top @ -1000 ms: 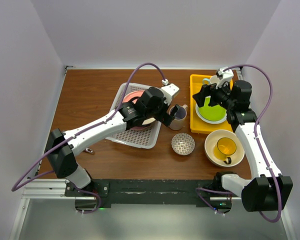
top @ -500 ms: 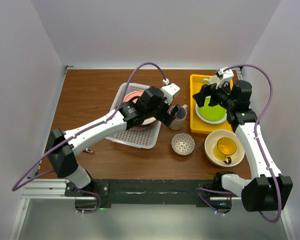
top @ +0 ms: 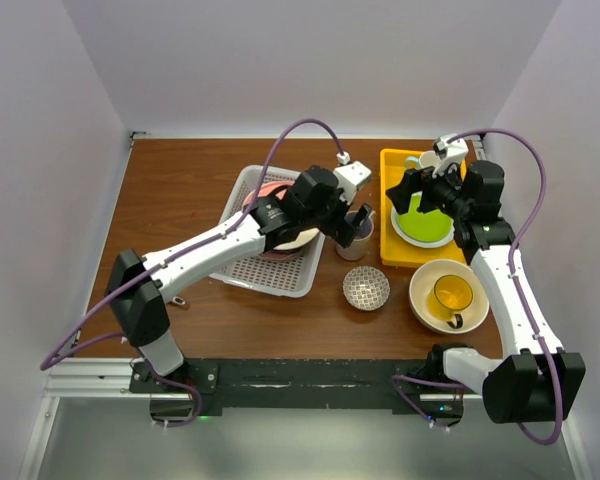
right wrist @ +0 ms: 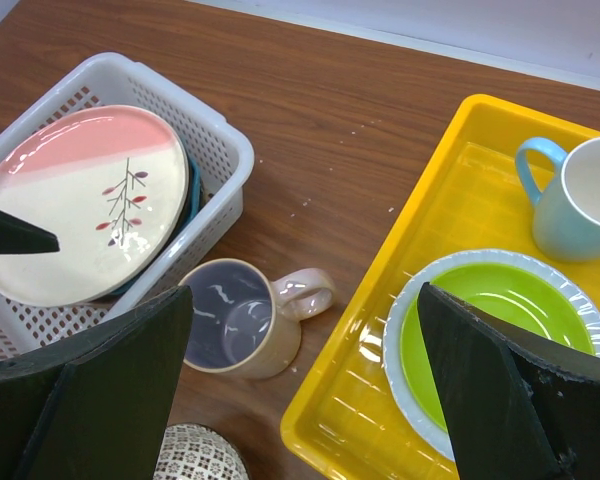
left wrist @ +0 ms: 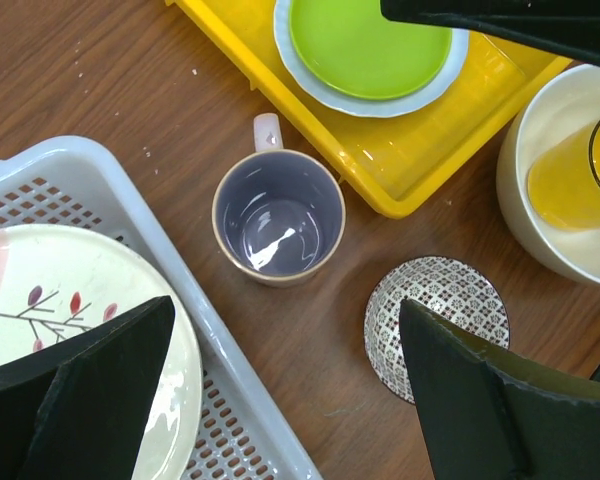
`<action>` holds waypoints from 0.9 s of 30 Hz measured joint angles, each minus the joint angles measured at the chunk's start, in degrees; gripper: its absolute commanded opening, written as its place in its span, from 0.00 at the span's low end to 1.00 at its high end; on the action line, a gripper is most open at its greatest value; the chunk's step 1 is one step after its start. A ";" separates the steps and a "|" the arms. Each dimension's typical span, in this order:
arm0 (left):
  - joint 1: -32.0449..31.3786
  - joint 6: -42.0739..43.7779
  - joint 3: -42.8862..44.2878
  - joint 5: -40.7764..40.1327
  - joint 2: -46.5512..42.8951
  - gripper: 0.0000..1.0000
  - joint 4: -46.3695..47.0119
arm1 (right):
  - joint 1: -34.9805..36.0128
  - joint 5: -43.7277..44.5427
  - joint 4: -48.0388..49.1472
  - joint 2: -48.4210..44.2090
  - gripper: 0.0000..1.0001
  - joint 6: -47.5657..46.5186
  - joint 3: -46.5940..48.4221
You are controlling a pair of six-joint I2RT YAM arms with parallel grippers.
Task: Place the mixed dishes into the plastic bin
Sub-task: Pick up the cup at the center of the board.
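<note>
The white plastic bin (top: 270, 285) (left wrist: 234, 364) (right wrist: 230, 150) holds a pink-and-cream plate (top: 272, 190) (left wrist: 80, 290) (right wrist: 90, 190). Right of it a beige mug (top: 355, 245) (left wrist: 278, 215) (right wrist: 235, 315) stands upright on the wood. My left gripper (top: 352, 228) (left wrist: 285, 303) hovers open above this mug, holding nothing. A small patterned bowl (top: 366, 288) (left wrist: 430, 300) sits nearer the front. A large cream bowl (top: 425, 290) (left wrist: 540, 200) contains a yellow mug (top: 452, 295). My right gripper (top: 417, 195) (right wrist: 302, 290) hangs open and empty over the yellow tray's left edge.
The yellow tray (top: 392, 250) (right wrist: 380, 400) at the back right carries a green plate (top: 420, 225) (right wrist: 480, 320) and a light blue mug (right wrist: 580, 200). White walls close in on three sides. A small metal piece (top: 180, 300) lies near the left arm's base.
My left arm has swung right and slightly farther back, from over the bin's right edge to above the beige mug. The right arm has stayed still.
</note>
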 measured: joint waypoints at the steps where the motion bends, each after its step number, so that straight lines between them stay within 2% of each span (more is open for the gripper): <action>1: 0.00 0.09 0.59 0.15 0.61 0.99 -0.04 | 0.00 0.00 0.00 0.00 0.98 0.00 0.00; 5: 0.00 0.61 2.71 0.26 3.04 0.95 -0.74 | 0.00 0.00 0.00 0.00 0.98 0.00 0.00; 8: 0.15 1.22 6.34 0.00 6.49 0.88 -2.69 | -0.07 0.00 -0.02 0.00 0.98 0.00 0.00; 15: 1.75 3.76 13.09 0.48 14.80 0.63 -5.97 | -0.44 0.02 -0.02 0.00 0.98 0.00 0.00; 27: 4.11 5.64 22.75 1.66 24.41 0.51 -10.71 | -0.70 0.02 -0.07 0.00 0.98 0.00 0.00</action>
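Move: The grey cup lies about 6 cm ahead of the left hand, 3 cm right and 14 cm below. The patterned bowl is some 12 cm nearer the base than the cup and 3 cm right of it. The plastic bin's middle is about 18 cm left of the cup, 1 cm farther out. From the right hand, the cup is roughly 2 cm ahead, 9 cm left and 18 cm down. The left hand dips about 8 cm and reaches 7 cm forward to the cup's rim, fingers closing to half. ##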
